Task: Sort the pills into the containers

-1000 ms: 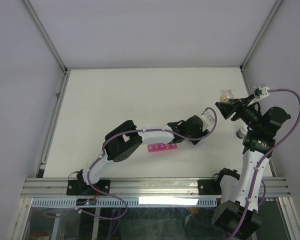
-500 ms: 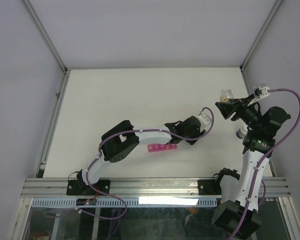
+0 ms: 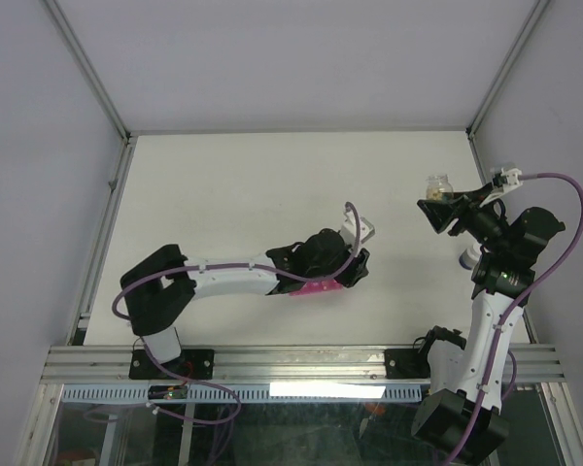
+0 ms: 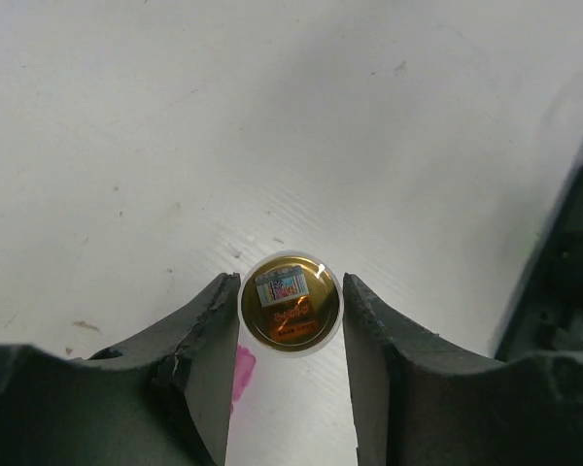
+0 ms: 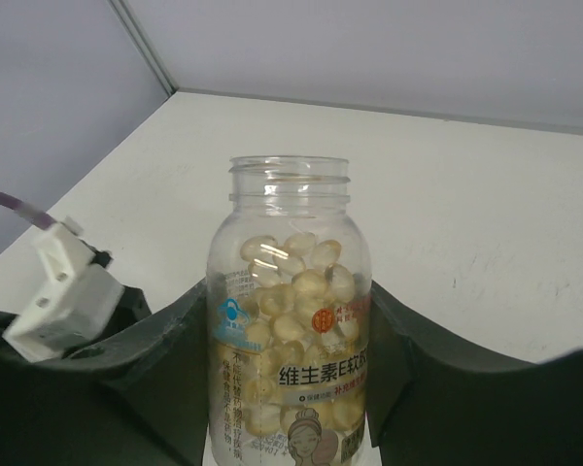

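Note:
The pills (image 5: 296, 282) are pale yellow softgels inside a clear, uncapped bottle (image 5: 290, 369). My right gripper (image 5: 290, 291) is shut on that bottle and holds it upright above the table at the right (image 3: 439, 184). The containers (image 3: 316, 288) are a magenta strip at the table's near middle, half hidden under my left gripper (image 3: 348, 264). In the left wrist view the left gripper (image 4: 291, 283) is shut on the bottle's gold cap seen face-on, round with a white rim. A bit of a magenta container (image 4: 243, 374) shows below beside the left finger.
A small white and purple object (image 3: 466, 257) lies on the table by the right arm. Metal frame posts and rails (image 3: 102, 233) border the white table (image 3: 233, 194) on the left, right and near sides.
My left arm has swung left and nearer, carrying its gripper from beside the right arm to over the magenta strip, and its jaws have narrowed. The right arm and bottle have stayed still.

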`<state>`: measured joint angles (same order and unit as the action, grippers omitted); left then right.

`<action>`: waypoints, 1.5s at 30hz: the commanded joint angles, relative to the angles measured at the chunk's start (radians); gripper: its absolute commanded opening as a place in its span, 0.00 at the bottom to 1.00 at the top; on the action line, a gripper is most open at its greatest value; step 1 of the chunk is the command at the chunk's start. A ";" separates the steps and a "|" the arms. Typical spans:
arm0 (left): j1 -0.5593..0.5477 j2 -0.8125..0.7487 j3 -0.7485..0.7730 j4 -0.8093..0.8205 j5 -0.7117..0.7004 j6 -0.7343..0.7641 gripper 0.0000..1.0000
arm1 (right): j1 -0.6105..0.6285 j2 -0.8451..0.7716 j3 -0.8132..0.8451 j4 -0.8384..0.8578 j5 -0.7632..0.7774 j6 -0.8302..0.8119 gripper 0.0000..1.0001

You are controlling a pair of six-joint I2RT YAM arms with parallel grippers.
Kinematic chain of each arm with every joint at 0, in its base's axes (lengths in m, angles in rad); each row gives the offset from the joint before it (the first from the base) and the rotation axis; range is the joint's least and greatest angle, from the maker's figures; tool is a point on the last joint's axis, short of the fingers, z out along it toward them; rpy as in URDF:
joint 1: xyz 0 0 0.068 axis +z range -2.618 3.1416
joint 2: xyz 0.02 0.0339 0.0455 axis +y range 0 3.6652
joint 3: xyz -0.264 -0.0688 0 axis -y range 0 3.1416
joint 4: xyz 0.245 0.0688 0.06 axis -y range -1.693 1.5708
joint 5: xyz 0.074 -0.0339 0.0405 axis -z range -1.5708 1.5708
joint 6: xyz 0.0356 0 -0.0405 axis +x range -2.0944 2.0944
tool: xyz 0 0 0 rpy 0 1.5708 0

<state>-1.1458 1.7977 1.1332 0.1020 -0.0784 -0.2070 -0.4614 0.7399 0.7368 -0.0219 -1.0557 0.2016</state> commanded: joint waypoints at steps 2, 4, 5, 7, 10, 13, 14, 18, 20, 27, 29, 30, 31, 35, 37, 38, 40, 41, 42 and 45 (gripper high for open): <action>-0.004 -0.269 -0.174 0.203 0.077 -0.086 0.29 | -0.008 -0.001 0.034 0.030 -0.093 -0.023 0.00; 0.009 -0.370 -0.244 0.243 0.137 -0.117 0.29 | 0.000 0.011 0.026 0.057 -0.135 -0.021 0.00; 0.021 -0.424 -0.276 0.262 0.184 -0.140 0.29 | 0.011 0.017 0.018 0.080 -0.171 -0.017 0.00; 0.080 -0.512 -0.336 0.314 0.308 -0.208 0.29 | 0.051 0.028 -0.003 0.110 -0.260 -0.035 0.00; 0.196 -0.616 -0.432 0.451 0.526 -0.365 0.29 | 0.169 0.016 -0.009 0.036 -0.286 -0.204 0.00; 0.277 -0.674 -0.470 0.544 0.652 -0.500 0.28 | 0.307 -0.013 -0.014 -0.093 -0.266 -0.432 0.00; 0.291 -0.682 -0.468 0.550 0.674 -0.520 0.28 | 0.360 -0.023 -0.018 -0.129 -0.254 -0.492 0.00; 0.314 -0.677 -0.466 0.624 0.728 -0.612 0.28 | 0.463 -0.033 -0.021 -0.243 -0.238 -0.655 0.00; 0.316 -0.650 -0.461 0.669 0.734 -0.645 0.28 | 0.510 -0.035 -0.024 -0.261 -0.202 -0.695 0.00; 0.315 -0.593 -0.431 0.697 0.625 -0.630 0.28 | 0.613 -0.051 0.006 -0.372 -0.117 -0.817 0.00; 0.315 -0.585 -0.423 0.696 0.579 -0.617 0.28 | 0.625 -0.063 0.004 -0.382 -0.126 -0.826 0.00; 0.315 -0.579 -0.418 0.696 0.562 -0.614 0.28 | 0.632 -0.066 0.002 -0.382 -0.125 -0.826 0.00; 0.315 -0.571 -0.414 0.702 0.550 -0.616 0.28 | 0.639 -0.065 -0.002 -0.382 -0.123 -0.826 0.00; 0.312 -0.532 -0.404 0.749 0.532 -0.647 0.28 | 0.666 -0.053 0.001 -0.379 -0.092 -0.822 0.00; 0.306 -0.519 -0.401 0.759 0.517 -0.651 0.28 | 0.676 -0.054 0.001 -0.378 -0.088 -0.821 0.00; 0.302 -0.514 -0.401 0.760 0.503 -0.652 0.28 | 0.679 -0.056 -0.001 -0.377 -0.085 -0.823 0.00; 0.287 -0.508 -0.400 0.763 0.476 -0.644 0.28 | 0.682 -0.059 0.000 -0.372 -0.076 -0.819 0.00; 0.279 -0.500 -0.398 0.765 0.467 -0.641 0.28 | 0.683 -0.057 -0.001 -0.370 -0.073 -0.816 0.00; 0.271 -0.494 -0.395 0.768 0.458 -0.637 0.28 | 0.686 -0.055 -0.001 -0.369 -0.071 -0.814 0.00; 0.248 -0.477 -0.387 0.771 0.434 -0.627 0.28 | 0.696 -0.047 0.000 -0.366 -0.054 -0.811 0.00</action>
<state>-0.8669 1.3094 0.6964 0.7967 0.4152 -0.8402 0.2184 0.6914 0.7082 -0.4202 -1.1324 -0.6018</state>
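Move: The left hand already holds the lid low over the table; the open pill bottle, already held by the right, is about 14 cm to its right, 6 cm ahead and 22 cm higher. The pink pill box lies roughly 10 cm left of the left hand, level with it, 8 cm below. From the right hand the lid is some 14 cm left, 6 cm back, 21 cm down; the white bottle stands about 15 cm right, 2 cm farther out and 26 cm below. Left hand lifts the lid some 20 cm towards the bottle, which right swings left and back, tilting it. ##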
